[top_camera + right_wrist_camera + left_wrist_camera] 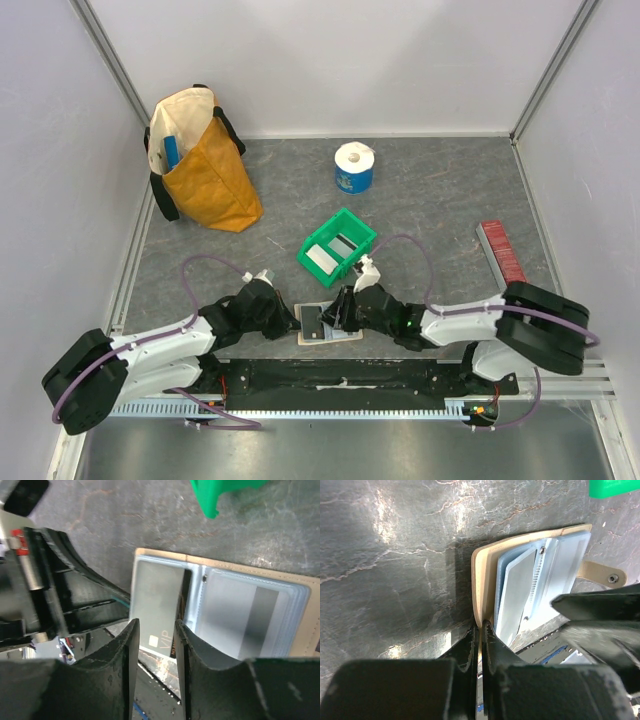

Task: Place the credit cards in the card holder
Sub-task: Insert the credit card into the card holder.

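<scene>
The tan card holder [338, 337] lies open at the near edge of the table, between both grippers. My left gripper [483, 625] is shut on its tan left edge [479, 575]. Pale cards sit in its clear pockets [520, 590]. In the right wrist view a grey credit card marked VIP [157, 600] lies partly in the left pocket, with a dark card's edge [186, 592] beside it. My right gripper [156, 627] stands open over that card's near end, one finger at each long side. More pale cards [325, 257] lie in the green bin [352, 223].
A yellow bag [205, 165] stands at the back left and a blue-and-white roll [353, 167] at the back middle. A red ridged strip [502, 250] lies on the right. The green bin sits just beyond the card holder.
</scene>
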{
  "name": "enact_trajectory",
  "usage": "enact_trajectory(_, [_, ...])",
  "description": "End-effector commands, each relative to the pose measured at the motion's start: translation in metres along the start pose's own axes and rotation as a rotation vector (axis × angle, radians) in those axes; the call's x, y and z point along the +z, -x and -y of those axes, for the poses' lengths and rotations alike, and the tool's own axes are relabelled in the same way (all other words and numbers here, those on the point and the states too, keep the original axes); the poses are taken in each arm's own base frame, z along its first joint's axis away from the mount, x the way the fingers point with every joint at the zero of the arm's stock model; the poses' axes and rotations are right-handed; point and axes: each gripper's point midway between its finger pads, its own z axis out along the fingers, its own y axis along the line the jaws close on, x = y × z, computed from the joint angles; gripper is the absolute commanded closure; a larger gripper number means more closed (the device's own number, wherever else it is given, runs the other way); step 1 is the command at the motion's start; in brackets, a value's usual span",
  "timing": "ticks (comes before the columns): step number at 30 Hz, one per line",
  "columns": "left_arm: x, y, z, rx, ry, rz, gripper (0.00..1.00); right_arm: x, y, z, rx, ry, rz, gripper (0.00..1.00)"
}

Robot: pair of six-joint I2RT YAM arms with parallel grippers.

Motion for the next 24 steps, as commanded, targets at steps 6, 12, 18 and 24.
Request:
enact_trajectory(6, [-0.004, 0.006, -0.009, 0.05, 0.05, 0.032, 0.98, -0.041, 0.064, -0.016, -0.143, -0.064, 0.219, 0.33])
enact_trajectory(12, [-0.005, 0.007, -0.006, 0.05, 0.037, 0.033, 0.98, -0.061, 0.101, -0.031, -0.264, -0.113, 0.29, 0.16])
enact_trajectory(18, [-0.005, 0.007, -0.002, 0.053, 0.023, 0.029, 0.98, -0.052, 0.125, -0.045, -0.324, -0.099, 0.252, 0.14])
enact_trajectory(24, [-0.006, 0.006, 0.001, 0.068, 0.015, 0.021, 0.98, -0.029, 0.145, -0.053, -0.371, -0.096, 0.17, 0.13])
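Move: The right hand, just above the card holder, heads for the card stack in the green tray, about 15 cm ahead and 1 cm to its left, near its height. The striped loose card lies some 18 cm ahead and 4 cm to the right of this hand. The VIP card in the holder's left pocket sits roughly 2 cm to its left and 3 cm below. From the left hand, the stack is about 16 cm ahead and 6 cm right. While the left hand keeps its pinch on the card holder's left edge, the right hand rises off the holder about 11 cm with its fingers opening wide. It also heads forward, some 9 cm towards the green tray and mostly in the later part, drifting slightly right, as the fingers swing about 20 degrees to point more forward. ##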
